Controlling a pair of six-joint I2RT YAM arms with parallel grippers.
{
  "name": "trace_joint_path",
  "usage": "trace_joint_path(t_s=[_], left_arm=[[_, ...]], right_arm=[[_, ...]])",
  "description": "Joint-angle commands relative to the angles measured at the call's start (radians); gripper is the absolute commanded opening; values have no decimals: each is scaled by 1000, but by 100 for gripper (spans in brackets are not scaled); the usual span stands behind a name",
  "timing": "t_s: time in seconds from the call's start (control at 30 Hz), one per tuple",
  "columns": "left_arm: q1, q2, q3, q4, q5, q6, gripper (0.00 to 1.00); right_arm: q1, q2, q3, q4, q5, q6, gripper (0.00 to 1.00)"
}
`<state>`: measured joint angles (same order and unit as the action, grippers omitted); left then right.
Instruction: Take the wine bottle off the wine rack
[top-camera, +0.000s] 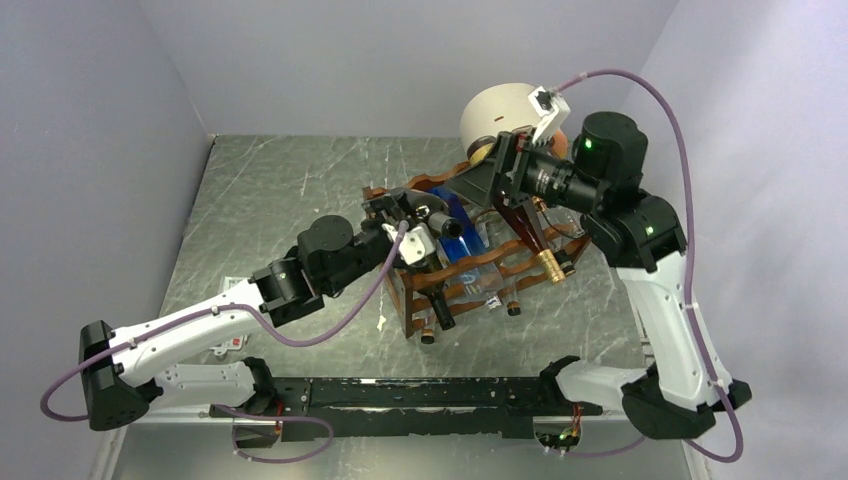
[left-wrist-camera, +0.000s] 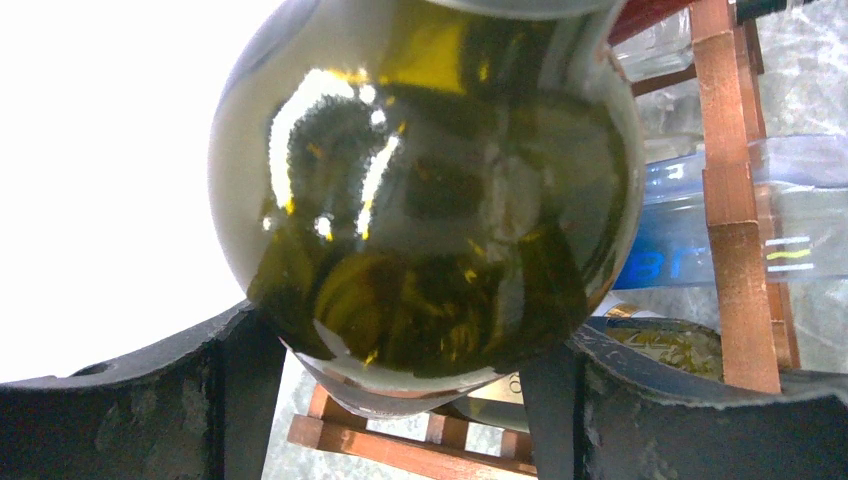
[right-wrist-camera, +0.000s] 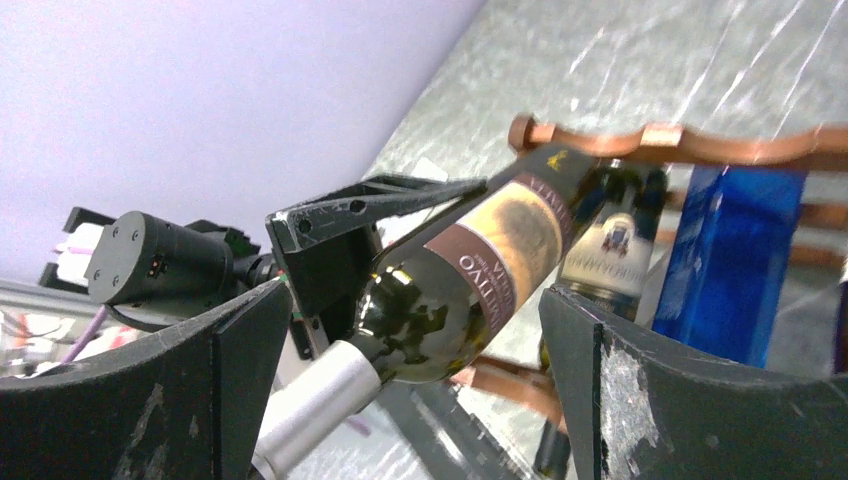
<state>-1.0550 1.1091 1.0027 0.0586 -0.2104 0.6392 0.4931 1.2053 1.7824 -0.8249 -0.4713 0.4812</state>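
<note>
The wine bottle (right-wrist-camera: 470, 270) is dark green glass with a brown label and a silver foil neck. It is tilted, its foot still at the top rail of the reddish-brown wine rack (right-wrist-camera: 680, 140). My left gripper (left-wrist-camera: 400, 380) is shut on the bottle's body (left-wrist-camera: 430, 200), a black finger (left-wrist-camera: 235, 400) on either side. From above, that gripper (top-camera: 420, 215) sits at the rack's (top-camera: 470, 275) left end. My right gripper (right-wrist-camera: 415, 330) is open, with the bottle's shoulder and neck beyond its fingertips, not touching them. It hovers over the rack's far side (top-camera: 492, 178).
Other bottles lie in the rack: a blue one (right-wrist-camera: 730, 250), a clear one (left-wrist-camera: 790, 220), a dark one with a pale label (right-wrist-camera: 610, 240) and one with a gold cap (top-camera: 545, 262). A white-and-orange cylinder (top-camera: 500, 115) stands behind the rack. Grey walls close in the tabletop (top-camera: 280, 190).
</note>
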Motion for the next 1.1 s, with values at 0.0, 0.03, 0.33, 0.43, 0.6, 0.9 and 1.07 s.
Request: trace_joint_path(t_s=[0.0,0.03,0.33,0.43,0.6,0.9,1.07], left_arm=[[24,-56,0,170,-19,-119,7],[32,-59,-1,171,-12,-143,7],[53,-59,30,150,-4,-279,7],[55,-41,61,113,-6,-336,7],[55,-36,86,85,-11,-444,7],[64,-46,171,16,-59,-572,7],[75,-27,284,-74,-71,-593,7]], right_arm=[[5,-151,-115,216,69,-165,100],[5,-190,-156,265,93,-191,100],[5,-378,-355,519,-63,-401,100],[5,-327,-321,516,-168,-414,100],[4,-234,-278,548,-293,-388,100],[5,-211,-306,602,-185,-327,100],[4,-226,-305,567,-123,-328,100]])
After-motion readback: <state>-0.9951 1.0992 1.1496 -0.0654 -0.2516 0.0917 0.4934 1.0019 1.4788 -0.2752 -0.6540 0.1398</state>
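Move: The left fingers already hold the wine bottle by its lower body, its middle about 3 cm to their right and 4 above, neck leaning back and right. From this hand the dark bottle lies some 5 cm back, 2 right and 13 below, and the blue bottle 4 back, 10 right and 12 below. From the open right hand the wine bottle is about 12 cm left, 5 back and 6 below; the red bottle 5 back, 8 right and 17 below. Keep the left fingers' hold on the wine bottle and roll that wrist some 35 degrees, so the neck swings up and forward over the rack's left end, then lift about 4 cm at the last. Draw the open right hand back, up and to its right, away from the bottle, about 10 cm, tipping its fingers up some 40 degrees, then ease it forward and left again, slightly down. ##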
